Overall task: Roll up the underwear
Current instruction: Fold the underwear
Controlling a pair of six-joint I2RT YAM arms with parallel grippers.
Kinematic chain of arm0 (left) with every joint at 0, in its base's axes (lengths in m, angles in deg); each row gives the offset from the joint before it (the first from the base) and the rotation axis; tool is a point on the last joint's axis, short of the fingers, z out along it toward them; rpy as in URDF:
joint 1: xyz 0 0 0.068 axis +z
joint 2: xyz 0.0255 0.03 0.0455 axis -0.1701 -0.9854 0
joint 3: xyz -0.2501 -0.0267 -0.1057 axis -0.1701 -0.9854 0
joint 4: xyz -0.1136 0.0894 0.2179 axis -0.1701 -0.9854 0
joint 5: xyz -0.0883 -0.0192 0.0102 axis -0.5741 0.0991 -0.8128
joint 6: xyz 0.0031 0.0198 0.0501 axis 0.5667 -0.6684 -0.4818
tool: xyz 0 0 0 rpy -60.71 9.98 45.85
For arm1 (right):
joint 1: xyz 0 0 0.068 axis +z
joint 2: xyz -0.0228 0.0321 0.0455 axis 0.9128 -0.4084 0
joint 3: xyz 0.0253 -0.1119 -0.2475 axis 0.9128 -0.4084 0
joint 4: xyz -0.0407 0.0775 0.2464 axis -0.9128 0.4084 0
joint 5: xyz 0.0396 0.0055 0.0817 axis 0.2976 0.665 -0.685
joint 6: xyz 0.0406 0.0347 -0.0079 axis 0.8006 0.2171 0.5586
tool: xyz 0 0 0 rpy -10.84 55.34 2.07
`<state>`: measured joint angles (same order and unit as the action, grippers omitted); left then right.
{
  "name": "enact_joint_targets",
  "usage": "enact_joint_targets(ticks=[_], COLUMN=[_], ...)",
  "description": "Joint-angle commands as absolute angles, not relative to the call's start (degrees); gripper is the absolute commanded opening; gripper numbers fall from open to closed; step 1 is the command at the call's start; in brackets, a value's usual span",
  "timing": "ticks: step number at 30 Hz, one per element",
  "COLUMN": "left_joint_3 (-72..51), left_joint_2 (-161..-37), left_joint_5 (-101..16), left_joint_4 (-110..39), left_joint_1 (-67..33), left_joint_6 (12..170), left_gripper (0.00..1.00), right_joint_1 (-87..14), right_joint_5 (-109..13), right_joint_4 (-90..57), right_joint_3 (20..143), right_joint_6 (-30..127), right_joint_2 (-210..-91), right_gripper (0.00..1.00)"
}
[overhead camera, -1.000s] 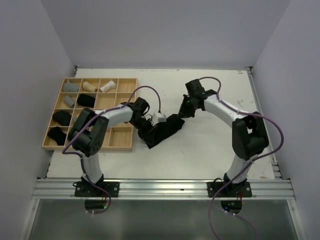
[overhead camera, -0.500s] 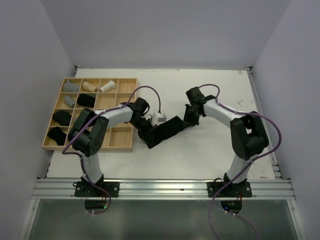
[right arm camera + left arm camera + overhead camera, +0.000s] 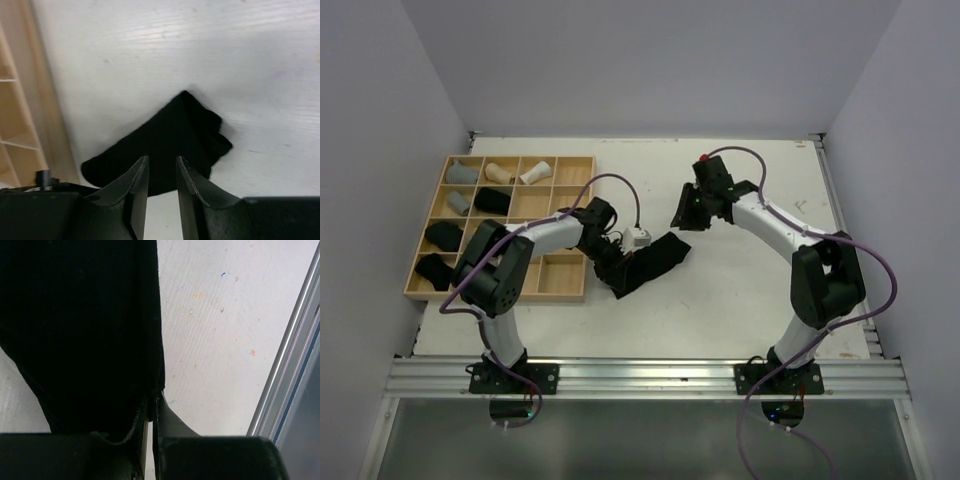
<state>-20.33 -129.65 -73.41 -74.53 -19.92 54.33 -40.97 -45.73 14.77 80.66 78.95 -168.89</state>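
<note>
One piece of black underwear (image 3: 655, 260) lies limp on the white table, just right of the tray. My left gripper (image 3: 616, 268) is shut on its left end. In the left wrist view the black underwear (image 3: 85, 325) fills the left half, and the left gripper (image 3: 154, 398) pinches its edge. My right gripper (image 3: 680, 220) hangs open above and behind the cloth's right end, holding nothing. The right wrist view shows the underwear (image 3: 170, 132) flat below the right gripper (image 3: 161, 167), with its fingers apart.
A wooden grid tray (image 3: 575, 162) sits at the left, its edge (image 3: 20, 125) also showing in the right wrist view. It holds short rolls: grey (image 3: 463, 172), beige (image 3: 499, 172), white (image 3: 533, 172) and black (image 3: 445, 235). An aluminium rail (image 3: 290, 360) runs along the table's near edge.
My right gripper has opened, let go of the underwear's right end and pulled up and back. That end has dropped onto the table. The left gripper keeps its hold.
</note>
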Motion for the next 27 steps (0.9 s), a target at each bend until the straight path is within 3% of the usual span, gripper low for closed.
enact_joint_targets(ticks=[1, 12, 19, 27], left_joint_3=[-25.8, -28.1, -29.4, -27.7], left_joint_2=[-133.4, -131.4, -126.6, -116.4], left_joint_5=[-60.5, -60.9, -64.2, -68.8], left_joint_4=[-77.1, -76.4, -77.9, -76.5], left_joint_1=[-20.2, -20.4, -21.4, -21.9], left_joint_6=[49.8, 47.6, 42.1, 38.9], left_gripper=[0.09, 0.16, 0.25, 0.39], right_joint_1=[-38.8, -36.5, -36.5, -36.6], right_joint_5=[-52.0, -53.1, -50.5, -53.6], right_joint_4=[6.0, -3.7, -2.6, -4.5], right_joint_3=[78.7, 67.2, 69.2, 75.3], right_joint_6=[83.0, 89.9, 87.5, 75.5], right_joint_2=[-167.4, -175.3, -180.2, -184.1], right_gripper=[0.32, 0.31, 0.31, 0.37])
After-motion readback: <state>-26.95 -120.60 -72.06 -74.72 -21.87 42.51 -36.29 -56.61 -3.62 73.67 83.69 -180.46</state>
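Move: The left fingers are shut on the near-left corner of the black underwear; its middle lies about 6 cm ahead and 8 cm to the right of them, on the table, with the tray's near right corner some 7 cm to their left and 1 cm back. From the right hand, open and hovering, the underwear's middle is roughly 5 cm back, 7 cm left and 9 cm down, its far-right end almost directly beneath, 1 cm back and 1 cm left. Down and to the left comes the right hand, partly open, about 8 cm lower and back over the underwear, then on low over the cloth, leftward and slightly forward, rolling some 10 degrees with its left side rising. Meanwhile the left fingers open and let go of the corner, the hand easing about 2 cm back and a little left and up as it turns clockwise. ##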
